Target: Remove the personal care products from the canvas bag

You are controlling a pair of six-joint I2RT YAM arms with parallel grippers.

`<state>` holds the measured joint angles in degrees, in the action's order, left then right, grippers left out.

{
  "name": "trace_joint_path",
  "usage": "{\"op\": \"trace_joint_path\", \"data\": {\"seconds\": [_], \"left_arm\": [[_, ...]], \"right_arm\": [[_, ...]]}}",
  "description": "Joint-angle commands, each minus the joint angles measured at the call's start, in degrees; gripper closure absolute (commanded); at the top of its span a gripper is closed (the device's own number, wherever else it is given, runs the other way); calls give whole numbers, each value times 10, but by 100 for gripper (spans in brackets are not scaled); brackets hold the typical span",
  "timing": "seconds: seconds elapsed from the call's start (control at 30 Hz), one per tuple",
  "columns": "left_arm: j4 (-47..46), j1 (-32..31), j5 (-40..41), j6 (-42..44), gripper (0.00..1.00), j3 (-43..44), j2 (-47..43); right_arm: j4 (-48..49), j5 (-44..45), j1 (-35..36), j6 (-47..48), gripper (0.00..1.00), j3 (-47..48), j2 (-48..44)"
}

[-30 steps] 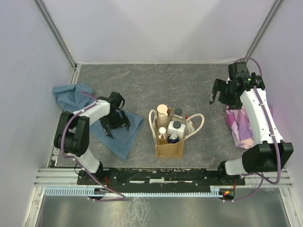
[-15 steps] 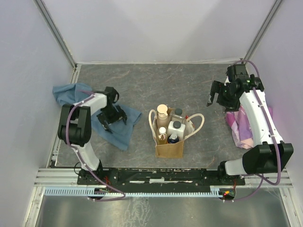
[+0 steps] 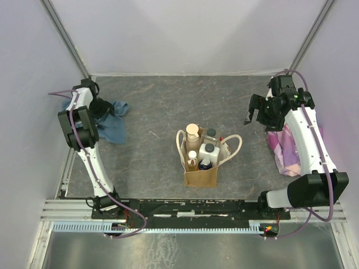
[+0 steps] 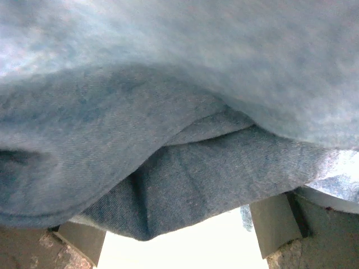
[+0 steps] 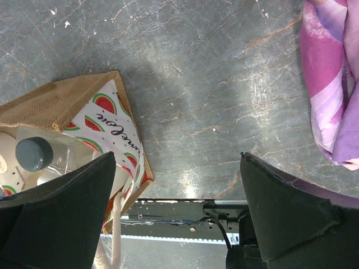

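The canvas bag point(image 3: 201, 175) stands upright mid-table with its cream handles point(image 3: 234, 147) splayed. The personal care products are inside it: a tall beige bottle point(image 3: 192, 133), a white squarish one point(image 3: 209, 151), a clear grey-capped one point(image 3: 211, 134), an amber one point(image 3: 192, 159) and a dark blue one point(image 3: 205, 165). My left gripper point(image 3: 102, 107) is far left, well away from the bag, open, with blue cloth point(image 4: 168, 185) draped across its view point(image 4: 179, 238). My right gripper point(image 3: 257, 113) hovers open, high and to the right of the bag point(image 5: 84, 112), with nothing between its fingers point(image 5: 291, 213).
The blue cloth point(image 3: 114, 123) lies bunched by the left wall. A pink-purple floral cloth point(image 3: 285, 150) lies at the right under my right arm and shows at the edge of the right wrist view point(image 5: 331, 78). The arms' base rail point(image 5: 185, 216) runs along the near edge.
My left arm has swung back to the far left, and the blue cloth has gone with it, bunching up from its spread-out place beside the bag. The right gripper has barely shifted.
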<state>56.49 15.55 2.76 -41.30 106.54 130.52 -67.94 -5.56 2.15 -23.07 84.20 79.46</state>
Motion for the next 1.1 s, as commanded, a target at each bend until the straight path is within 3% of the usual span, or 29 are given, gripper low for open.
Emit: {"op": "trace_joint_path", "data": {"seconds": [0.0,0.1,0.17,0.33,0.6,0.7,0.93,1.07], "left_arm": [[-5,18,169,-45,2,35,51],[-3,19,283,-67,1,4,-36],[-34,32,298,-71,1,-43,-90],[-43,59,213,-70,1,-95,-170],[-75,12,85,-21,1,-168,-305],[-92,-62,55,-2,0,-194,-349],[-151,-335,35,-8,0,-241,-394],[-158,-421,37,-14,0,-264,-404]], "right_arm": [[8,-4,3,10,0,-6,11],[20,11,3,10,0,-41,17],[34,12,3,4,0,-59,16],[56,0,4,-1,0,-65,12],[59,7,6,14,0,-21,-5],[100,-50,34,35,0,-10,-25],[119,-21,193,35,0,57,-6],[144,-31,248,35,0,49,7]]}}
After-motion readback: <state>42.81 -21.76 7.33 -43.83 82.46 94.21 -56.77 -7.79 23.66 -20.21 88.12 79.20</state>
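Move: The clear bottle with the dark cap, in the bag's far right corner, is about 18 cm left of the right hand, 4 cm back and 14 below. The pump bottle is some 7 cm left of it, level with it in reach; the white bottle is 6 cm nearer the base, in line with it; the pink cloth lies 13 cm to this hand's right. From the left hand, the bag is about 47 cm right and 25 back; the blue cloth bunches right under that hand. The left hand, open fingers still in the blue cloth by the left table edge, goes on some 8 cm left and a little back, rolling its left side up about 20 degrees, then comes free, climbs to about 15 cm above its start and swings fast to the right, some 35 cm, towards the bag. The open right hand first sinks about 5 cm and pauses, then rises again and sweeps some 13 cm left towards the bottles, turning 25 degrees counter-clockwise and tipping its fingers further forward, touching nothing at the end. ##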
